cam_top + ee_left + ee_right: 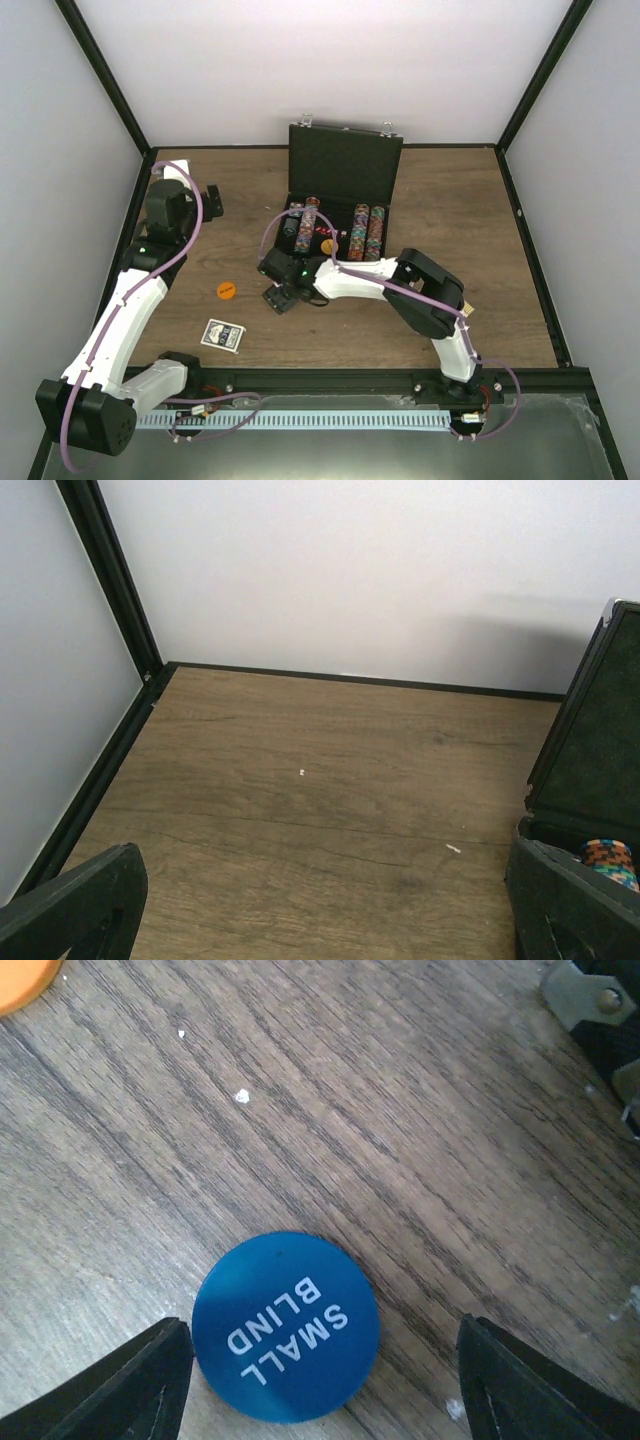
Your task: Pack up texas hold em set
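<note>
The texas hold em set's black case (345, 165) stands open at the back, lid upright, with rows of multicoloured chips (366, 232) and an orange disc (327, 246) inside. A blue "SMALL BLIND" disc (285, 1325) lies flat on the wood between the fingers of my right gripper (320, 1390), which is open around it, with a gap on the right side. In the top view that gripper (285, 293) hangs just in front of the case and hides the blue disc. Another orange disc (226, 290) and the blue-backed card deck (222, 335) lie on the table. My left gripper (200, 195) is open and empty.
The left wrist view shows bare wood, the back wall, the case lid (605, 740) and some chips (610, 855) at the right edge. A silver case corner (585, 995) sits at the upper right of the right wrist view. The black frame rail (115, 95) borders the table.
</note>
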Robot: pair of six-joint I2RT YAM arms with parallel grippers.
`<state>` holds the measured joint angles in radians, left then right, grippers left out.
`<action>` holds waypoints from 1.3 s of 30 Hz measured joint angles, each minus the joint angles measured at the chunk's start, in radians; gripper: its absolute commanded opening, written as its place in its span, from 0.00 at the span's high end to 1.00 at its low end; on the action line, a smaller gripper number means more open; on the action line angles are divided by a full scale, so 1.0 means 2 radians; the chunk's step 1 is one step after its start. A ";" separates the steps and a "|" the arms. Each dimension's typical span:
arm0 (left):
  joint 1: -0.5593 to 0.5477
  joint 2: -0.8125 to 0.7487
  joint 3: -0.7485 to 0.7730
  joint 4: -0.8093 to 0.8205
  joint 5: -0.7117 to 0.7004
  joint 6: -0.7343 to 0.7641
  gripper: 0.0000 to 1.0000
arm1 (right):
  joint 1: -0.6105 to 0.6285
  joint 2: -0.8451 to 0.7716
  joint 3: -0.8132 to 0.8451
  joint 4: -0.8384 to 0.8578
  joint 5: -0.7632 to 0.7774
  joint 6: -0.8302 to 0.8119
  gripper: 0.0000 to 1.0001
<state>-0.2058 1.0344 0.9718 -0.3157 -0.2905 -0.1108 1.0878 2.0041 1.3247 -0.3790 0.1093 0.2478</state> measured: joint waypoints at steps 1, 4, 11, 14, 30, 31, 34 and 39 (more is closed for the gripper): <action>0.000 0.000 0.000 0.000 0.000 0.000 0.00 | 0.000 0.004 0.003 -0.002 0.000 -0.001 0.24; 0.000 0.000 0.000 0.000 0.002 0.000 0.00 | 0.000 0.014 0.012 -0.008 0.000 -0.006 0.23; 0.000 0.000 0.000 0.000 0.003 0.000 0.00 | 0.009 0.025 0.029 -0.018 0.001 -0.022 0.28; 0.000 0.000 0.000 0.000 0.004 0.000 0.00 | 0.013 0.025 0.030 -0.020 0.002 -0.024 0.32; 0.000 0.000 0.000 0.000 0.008 -0.001 0.00 | 0.018 0.029 0.034 -0.019 0.021 -0.022 0.45; 0.000 0.000 0.000 0.000 0.008 -0.001 0.00 | 0.018 0.029 0.034 -0.019 0.023 -0.021 0.47; 0.000 0.000 0.000 0.000 0.008 -0.001 0.00 | 0.018 0.029 0.034 -0.019 0.028 -0.016 0.49; 0.000 0.000 0.000 0.000 0.011 -0.004 0.00 | 0.018 0.029 0.035 -0.017 0.036 -0.011 0.55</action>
<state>-0.2058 1.0351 0.9722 -0.3157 -0.2676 -0.1192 1.1236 2.0624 1.3952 -0.4122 0.1822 0.2260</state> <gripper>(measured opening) 0.998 0.477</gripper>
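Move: The blue small-blind disc lies flat just under the right hand's open fingers, about 1 cm to the left and 1 cm below. An orange disc lies some 10 cm left and 4 cm farther out; the card deck is about 10 cm left and 6 cm back. The open chip case is centred roughly 17 cm ahead and 14 cm to the right. From the left hand, the blue disc is about 12 cm back, 17 cm right and 28 cm below. The blue disc gets straddled and closed on by the right hand, which first shifts left and back about 1 cm each while settling slightly lower, fingers opening a touch more. It then narrows its fingers to around half open while easing about 1 cm forward again, with only a few degrees of wrist tilt, until the pads meet the disc's opposite edges. ##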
